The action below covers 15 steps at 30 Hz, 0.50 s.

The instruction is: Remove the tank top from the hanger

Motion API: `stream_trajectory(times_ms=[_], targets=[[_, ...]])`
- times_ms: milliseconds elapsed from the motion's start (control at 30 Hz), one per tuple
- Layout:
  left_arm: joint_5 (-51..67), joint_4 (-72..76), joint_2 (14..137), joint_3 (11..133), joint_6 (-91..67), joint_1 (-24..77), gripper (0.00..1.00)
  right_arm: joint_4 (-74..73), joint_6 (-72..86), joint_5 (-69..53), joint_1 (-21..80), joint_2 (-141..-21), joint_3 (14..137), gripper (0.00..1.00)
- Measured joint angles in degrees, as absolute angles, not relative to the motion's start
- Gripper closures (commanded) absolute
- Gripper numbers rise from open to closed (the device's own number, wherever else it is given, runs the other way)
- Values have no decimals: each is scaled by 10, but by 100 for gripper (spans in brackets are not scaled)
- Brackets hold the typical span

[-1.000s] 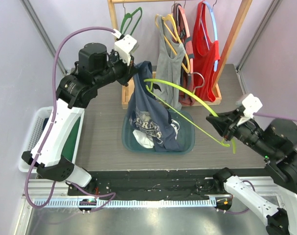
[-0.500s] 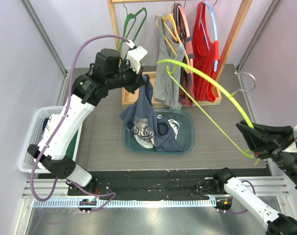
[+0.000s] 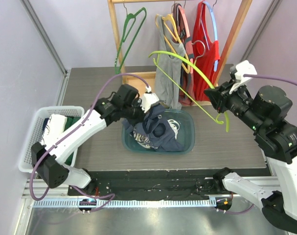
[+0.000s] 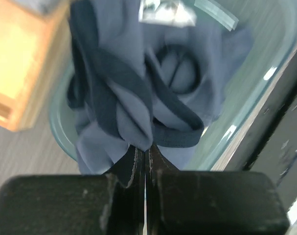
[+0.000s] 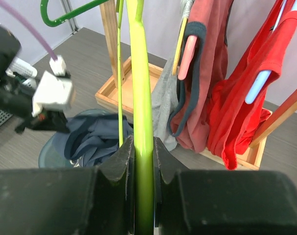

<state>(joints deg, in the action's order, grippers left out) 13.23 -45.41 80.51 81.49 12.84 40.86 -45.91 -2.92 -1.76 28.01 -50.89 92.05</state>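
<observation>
The navy tank top (image 3: 155,132) lies bunched in the teal tub (image 3: 190,142), off the hanger. My left gripper (image 3: 150,105) hangs low over the tub's back left and is shut on a fold of it; the left wrist view shows the closed jaws (image 4: 146,152) pinching the blue cloth (image 4: 138,93). The lime-green hanger (image 3: 202,76) is bare and held in the air right of the tub, in front of the rack. My right gripper (image 3: 217,105) is shut on its arm, which runs straight up between the fingers (image 5: 143,147) in the right wrist view (image 5: 142,98).
A wooden rack (image 3: 114,29) behind the tub holds an empty green hanger (image 3: 128,34), a grey top on a yellow hanger (image 3: 168,58) and red garments (image 3: 204,44). A white basket (image 3: 35,142) with clothes sits at the table's left edge.
My left gripper has come down from high above with the tank top, which now rests in the tub. My right arm has swung the bare hanger up and back toward the rack.
</observation>
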Motion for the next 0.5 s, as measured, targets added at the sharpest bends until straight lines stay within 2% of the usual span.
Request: stream_trajectory(times_ms=[133,167,200,267,367,433,467,500], targets=[[88,-441,806,733,156,427,99,-454,-27,-16,280,-526,925,99],[75,-437,808,715,162,433,96,-454,-26,-15,280,-529,931,99],[64,-433,811,699,169,439,87,-453,-25,-15,280,-532,936,99],[41,-427,821,676,179,449,84,-451,-23,-15,280,-546,953,99],[6,-406,844,647,192,459,66,-450,-19,-13,280,-573,991,99],[-15,-392,859,633,200,461,47,-448,-18,-11,280,-590,1013,99],[-25,-387,865,628,202,461,28,-447,-17,-6,280,-603,1026,99],[-33,-381,870,625,204,461,21,-444,-17,-3,280,-615,1037,99]])
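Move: The left hand, pinching the navy tank top, is some 20 cm above the blue tub, whose middle lies about 8 cm to its right and 3 cm ahead. The rack's tray stands about 28 cm ahead, 1 cm left. For the right hand, holding the yellow-green hanger, the rail is about 32 cm ahead, 12 cm left and 8 cm higher. The red tank top hangs 30 cm straight ahead, the grey one 15 cm left of it, both some 12 cm below the hand. The left fingers open to about half and let go of the navy tank top after lowering it into the tub: the hand sinks quickly, about 14 cm, easing some 4 cm left and rolling its left side up by 25 degrees. Meanwhile the right hand keeps its grip on the bare hanger and carries it up and forward towards the rail, some 5 cm in all. ##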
